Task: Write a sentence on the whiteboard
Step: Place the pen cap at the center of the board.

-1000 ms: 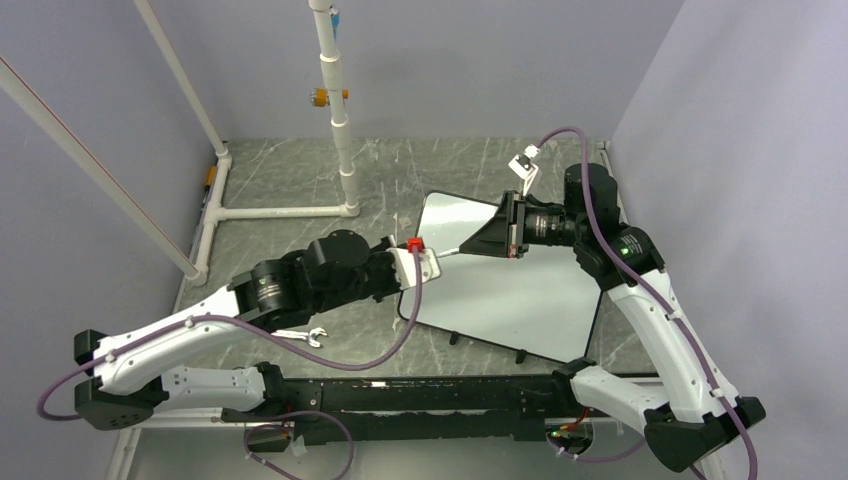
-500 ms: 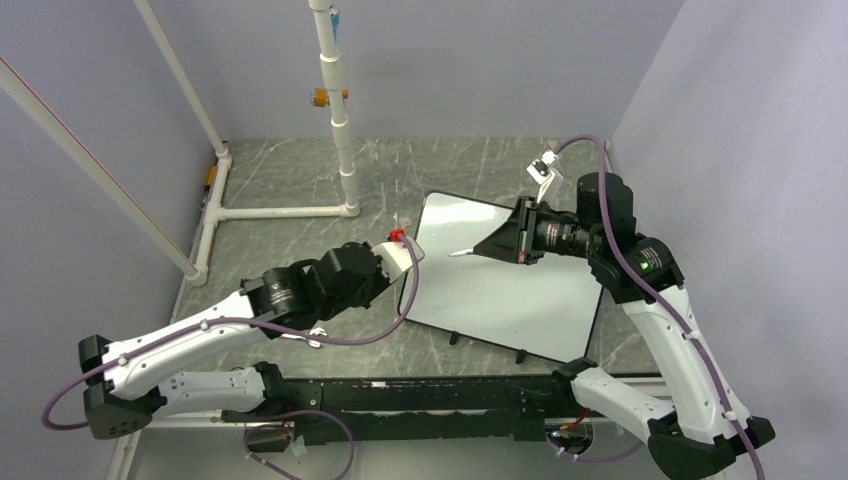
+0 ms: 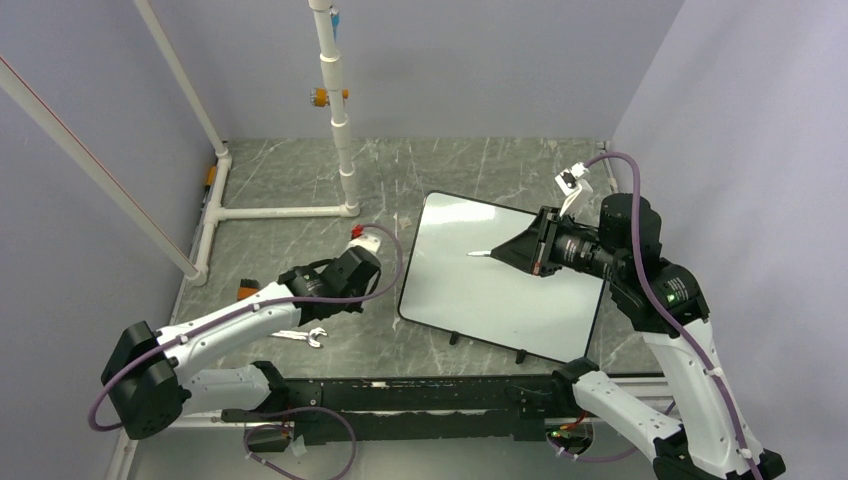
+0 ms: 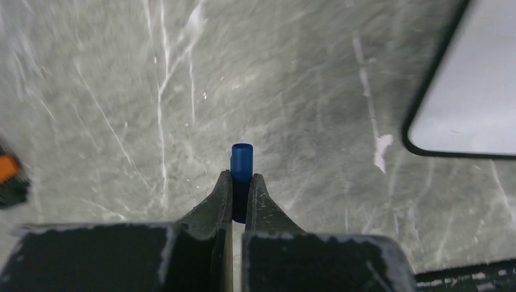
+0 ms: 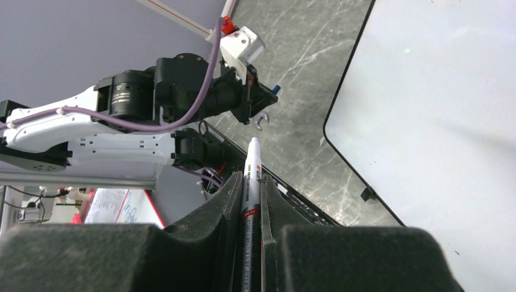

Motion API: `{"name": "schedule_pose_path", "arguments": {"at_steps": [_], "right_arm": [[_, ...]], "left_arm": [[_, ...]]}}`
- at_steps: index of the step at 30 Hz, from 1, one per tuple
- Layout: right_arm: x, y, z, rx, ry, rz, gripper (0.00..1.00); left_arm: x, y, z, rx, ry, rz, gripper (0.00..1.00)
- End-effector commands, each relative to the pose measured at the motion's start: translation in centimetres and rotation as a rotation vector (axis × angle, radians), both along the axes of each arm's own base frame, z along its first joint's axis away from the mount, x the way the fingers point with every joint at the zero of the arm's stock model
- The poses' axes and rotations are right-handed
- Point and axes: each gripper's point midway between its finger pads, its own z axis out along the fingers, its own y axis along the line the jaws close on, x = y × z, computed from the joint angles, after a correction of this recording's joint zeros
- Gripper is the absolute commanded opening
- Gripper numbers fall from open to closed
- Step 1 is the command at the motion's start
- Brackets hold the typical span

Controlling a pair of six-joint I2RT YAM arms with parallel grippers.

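The whiteboard [image 3: 500,295] lies on the table right of centre, white with a thin black rim; its corner shows in the left wrist view [image 4: 474,91], and it also shows in the right wrist view [image 5: 438,121]. No sentence shows on it. My right gripper [image 3: 518,250] hovers over the board, shut on a white marker [image 5: 252,164] whose bare tip [image 3: 472,254] points left. My left gripper [image 3: 345,300] is off the board's left edge, shut on a blue marker cap [image 4: 241,159] above the marble table.
A small silver wrench [image 3: 300,337] lies on the table below the left gripper. An orange and black object [image 3: 248,291] sits further left. A white pipe frame [image 3: 345,160] stands at the back left. Grey walls enclose the table.
The left gripper pulled back to the left, away from the marker tip and off the board, taking the blue cap. The right gripper drew right with the uncapped marker.
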Motion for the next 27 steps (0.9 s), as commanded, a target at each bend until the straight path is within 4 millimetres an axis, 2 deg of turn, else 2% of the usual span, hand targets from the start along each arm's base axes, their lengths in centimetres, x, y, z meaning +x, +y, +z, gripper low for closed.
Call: {"name": "schedule_pose_path", "arguments": {"at_steps": [1, 7, 11, 21, 27], "right_arm": [[0.0, -0.6, -0.9, -0.016, 0.017, -0.045, 0.0], [0.3, -0.8, -1.5, -0.05, 0.024, -0.043, 0.0], [0.6, -0.9, -1.9, -0.076, 0.028, -0.044, 0.0], [1.5, -1.1, -2.3, -0.125, 0.021, -0.05, 0.0], [1.9, -1.3, -2.2, -0.155, 0.004, -0.049, 0.0]], "left_arm": [[0.8, 0.1, -1.7, -0.175, 0.013, 0.182, 0.0], [0.9, 2.4, -4.6, -0.191, 0.035, 0.314, 0.0], [0.7, 3.4, -5.5, -0.191, 0.027, 0.372, 0.02], [0.8, 4.6, -4.9, -0.202, -0.024, 0.431, 0.27], [0.6, 5.3, -4.7, -0.197, -0.036, 0.467, 0.51]]}}
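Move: The left hand holds the pen cap over bare table; its set-down spot is about 5 cm to the left, level fore and aft, and 8 cm below. On the table around it lie the wrench, roughly 15 cm left and 5 cm back, and the orange tool, some 23 cm left and 5 cm ahead. The right hand holds the pen; the whiteboard's middle is about 13 cm ahead, 2 cm right and 33 cm below. Left hand sinks about 6 cm while going left, then releases the cap; right hand lowers the pen 4 cm. ##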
